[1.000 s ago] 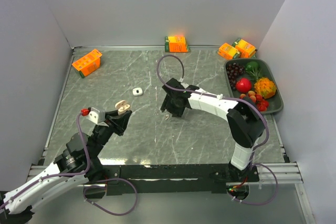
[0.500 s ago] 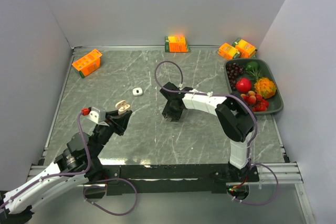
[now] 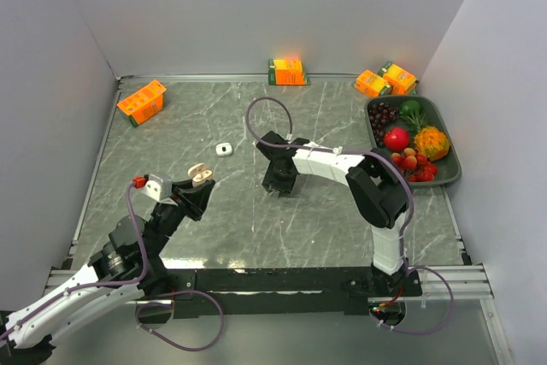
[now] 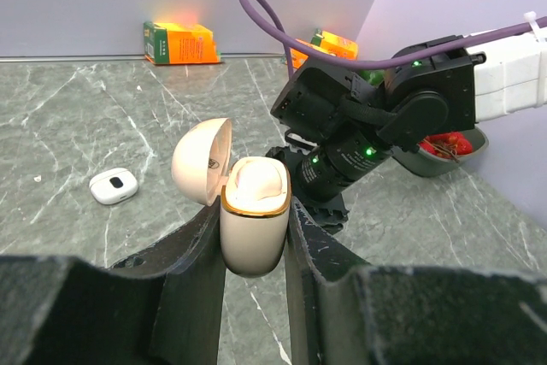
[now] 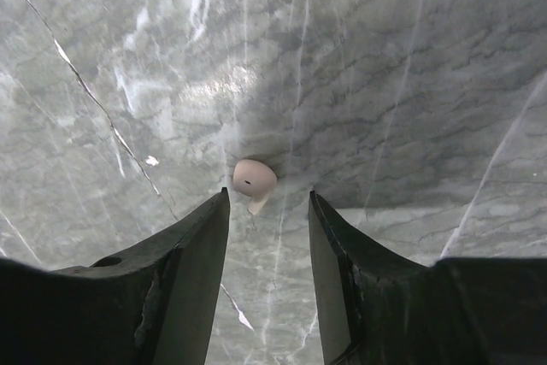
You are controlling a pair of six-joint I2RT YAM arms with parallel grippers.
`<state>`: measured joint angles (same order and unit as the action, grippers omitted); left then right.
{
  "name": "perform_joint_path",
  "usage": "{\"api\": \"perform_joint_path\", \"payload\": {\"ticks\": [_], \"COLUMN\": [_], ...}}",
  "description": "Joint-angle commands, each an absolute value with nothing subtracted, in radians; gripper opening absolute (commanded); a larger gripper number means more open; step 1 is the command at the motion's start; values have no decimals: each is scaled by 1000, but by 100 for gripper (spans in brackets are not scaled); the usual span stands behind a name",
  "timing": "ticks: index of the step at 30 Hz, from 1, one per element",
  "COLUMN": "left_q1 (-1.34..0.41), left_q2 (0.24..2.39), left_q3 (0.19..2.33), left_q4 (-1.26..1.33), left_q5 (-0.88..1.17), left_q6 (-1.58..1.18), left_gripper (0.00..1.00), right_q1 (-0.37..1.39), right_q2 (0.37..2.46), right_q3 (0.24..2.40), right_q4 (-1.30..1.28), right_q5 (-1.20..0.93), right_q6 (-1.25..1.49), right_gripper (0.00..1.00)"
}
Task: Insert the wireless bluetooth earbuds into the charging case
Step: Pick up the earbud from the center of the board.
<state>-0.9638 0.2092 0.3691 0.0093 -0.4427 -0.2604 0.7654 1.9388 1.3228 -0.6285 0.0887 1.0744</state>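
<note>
My left gripper [image 4: 254, 241] is shut on the beige charging case [image 4: 254, 220], held upright above the table with its lid [image 4: 202, 160] hinged open to the left. From above, the case [image 3: 200, 176] sits at the left gripper's [image 3: 195, 192] tip. My right gripper [image 5: 269, 195] points down at the marble table with its jaws open. One pale earbud [image 5: 254, 180] lies on the table just beyond the fingertips, closer to the left finger [image 5: 205, 237], untouched. In the top view the right gripper [image 3: 279, 184] hides that earbud.
A small white case [image 3: 225, 150] lies on the table between the arms, also in the left wrist view as a white case [image 4: 114, 185]. Orange cartons [image 3: 141, 101] [image 3: 288, 70] [image 3: 385, 80] stand along the back. A dark tray [image 3: 454, 160] of fruit is at the right.
The right arm has moved slightly down and its jaws have narrowed a little. The left arm and the case have not moved.
</note>
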Motion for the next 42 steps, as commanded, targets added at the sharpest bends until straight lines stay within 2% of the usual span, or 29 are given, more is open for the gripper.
{"api": "perform_joint_path", "payload": {"ticks": [1, 14, 23, 31, 37, 42], "left_q1": [-965, -965, -965, -966, -966, -966], "left_q2": [213, 209, 202, 202, 202, 199], "left_q3": [397, 399, 399, 399, 402, 403], "left_q4": [28, 20, 15, 18, 12, 5], "left_q5": [-456, -466, -466, -456, -454, -454], "left_q6": [-270, -273, -276, -276, -282, -284], "left_gripper": [1, 1, 1, 1, 1, 1], "right_q1": [750, 749, 749, 752, 758, 756], "right_q2": [1986, 2051, 2111, 2088, 2046, 1933], "right_q3": [1396, 1462, 1546, 1488, 1476, 1486], "right_q4": [-663, -733, -793, -772, -782, -824], "right_q5": [153, 210, 233, 225, 253, 362], "right_q6": [1045, 1051, 1037, 1048, 1034, 939], "right_gripper": [50, 48, 42, 26, 0, 0]}}
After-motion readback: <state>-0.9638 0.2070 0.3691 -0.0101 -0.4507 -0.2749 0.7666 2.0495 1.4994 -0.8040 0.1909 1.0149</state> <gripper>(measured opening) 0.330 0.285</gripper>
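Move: The earbud lies on the board about 1 cm ahead of the right hand's open fingertips, level sideways and some 1 cm below. Also from the right hand, the white case sits roughly 12 cm ahead and 14 cm left; the open charging case, held by the left hand, is about 8 cm back, 13 cm left and 25 cm higher. From the left hand, the earbud is about 9 cm ahead, 13 cm right and 26 cm below. Right hand eases forward about 1.5 cm, then 1 cm right, tilting slightly, and closes to pinch the earbud. ##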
